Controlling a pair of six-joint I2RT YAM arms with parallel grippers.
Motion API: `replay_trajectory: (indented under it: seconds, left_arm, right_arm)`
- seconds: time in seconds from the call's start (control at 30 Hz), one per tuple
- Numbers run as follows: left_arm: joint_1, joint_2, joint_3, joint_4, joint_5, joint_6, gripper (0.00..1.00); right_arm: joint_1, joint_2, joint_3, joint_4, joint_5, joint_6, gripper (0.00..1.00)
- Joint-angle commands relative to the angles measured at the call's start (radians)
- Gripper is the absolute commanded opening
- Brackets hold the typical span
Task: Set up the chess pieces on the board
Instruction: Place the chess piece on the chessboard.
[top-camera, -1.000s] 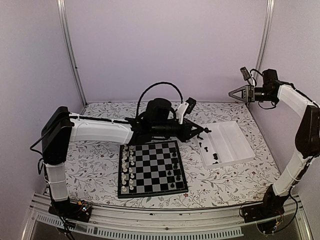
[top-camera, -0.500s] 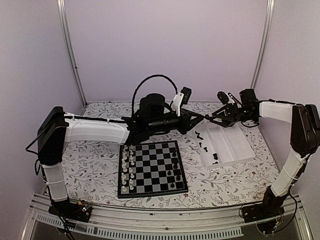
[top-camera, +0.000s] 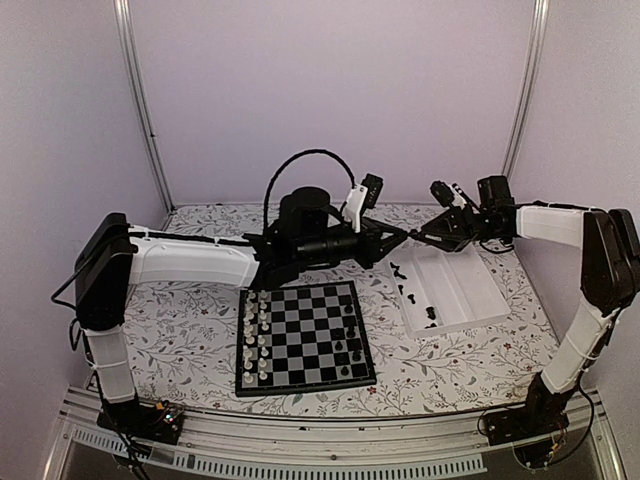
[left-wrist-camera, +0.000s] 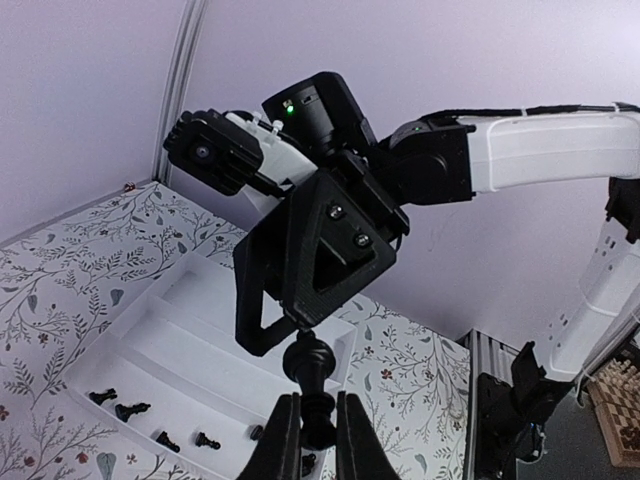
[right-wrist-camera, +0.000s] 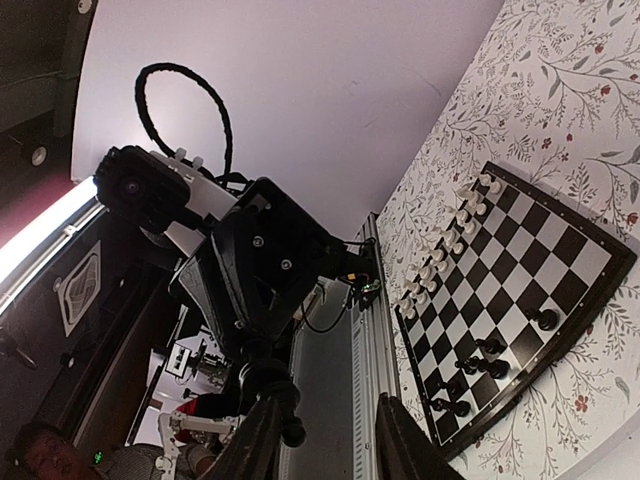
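My left gripper (left-wrist-camera: 311, 440) is shut on the base of a black chess piece (left-wrist-camera: 312, 372), held in the air above the far end of the white tray (top-camera: 466, 286). My right gripper (right-wrist-camera: 330, 400) meets it tip to tip. Its jaws stand apart around the head of that piece (right-wrist-camera: 272, 392), which lies against one finger with a gap to the other. The board (top-camera: 300, 340) lies in front of the left arm. White chessmen (top-camera: 256, 335) fill its left files and a few black ones (top-camera: 348, 346) stand on its right side. More black pieces (top-camera: 420, 305) lie in the tray.
The tray sits right of the board on the flowered tablecloth. Both arms stretch over the back of the table, with a cable loop (top-camera: 305, 170) arching above the left wrist. Metal frame posts (top-camera: 140, 100) and purple walls close the sides and back.
The right arm swung down from high at the right to the left gripper's tip, and its jaws have narrowed. The left gripper rose slightly with its piece, then held still.
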Motion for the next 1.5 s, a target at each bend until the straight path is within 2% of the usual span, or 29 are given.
replay_trajectory:
  seconds: [0.0, 0.27, 0.53, 0.83, 1.13, 1.47]
  left_arm:
    - [0.007, 0.026, 0.018, 0.024, -0.001, -0.002, 0.06]
    - [0.008, 0.033, 0.025, 0.019, -0.002, -0.002, 0.06]
    - [0.008, 0.031, 0.024, 0.017, -0.017, 0.002, 0.06]
    - [0.008, 0.033, 0.023, 0.018, -0.022, 0.003, 0.06]
    - [0.007, 0.033, 0.023, 0.021, -0.025, 0.004, 0.06]
    - [0.008, 0.014, 0.008, 0.019, -0.042, 0.011, 0.06]
  right_arm:
    - [0.017, -0.036, -0.039, 0.135, -0.077, 0.12, 0.33]
    - [0.024, -0.047, -0.056, 0.187, -0.091, 0.163, 0.3]
    - [0.026, -0.063, -0.097, 0.324, -0.103, 0.278, 0.26]
    - [0.031, -0.068, -0.1, 0.336, -0.1, 0.298, 0.26]
    - [0.036, -0.072, -0.102, 0.339, -0.094, 0.303, 0.22]
    - [0.037, -0.078, -0.093, 0.342, -0.072, 0.289, 0.08]
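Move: The chess piece is held level in the left fingers. Its middle lies about 3 cm to the right hand's left, some 1 cm back and roughly 2 cm above it. The white tray's middle is around 10 cm to that hand's right, 6 cm ahead and 22 cm below; the chessboard's middle is some 24 cm left, 7 cm back and as far below. From the left hand, the piece's middle lies about 2 cm right and 1 cm ahead. The right fingers close from about a third open to nearly shut, pinching the free end of the chess piece while the left hand keeps its grip on the other end. Meanwhile the right hand eases about 1 cm back and 1 cm left towards the piece, dipping slightly before rising a little, its wrist hardly turning. The left hand sinks roughly 1 cm early on, then all but stays. ##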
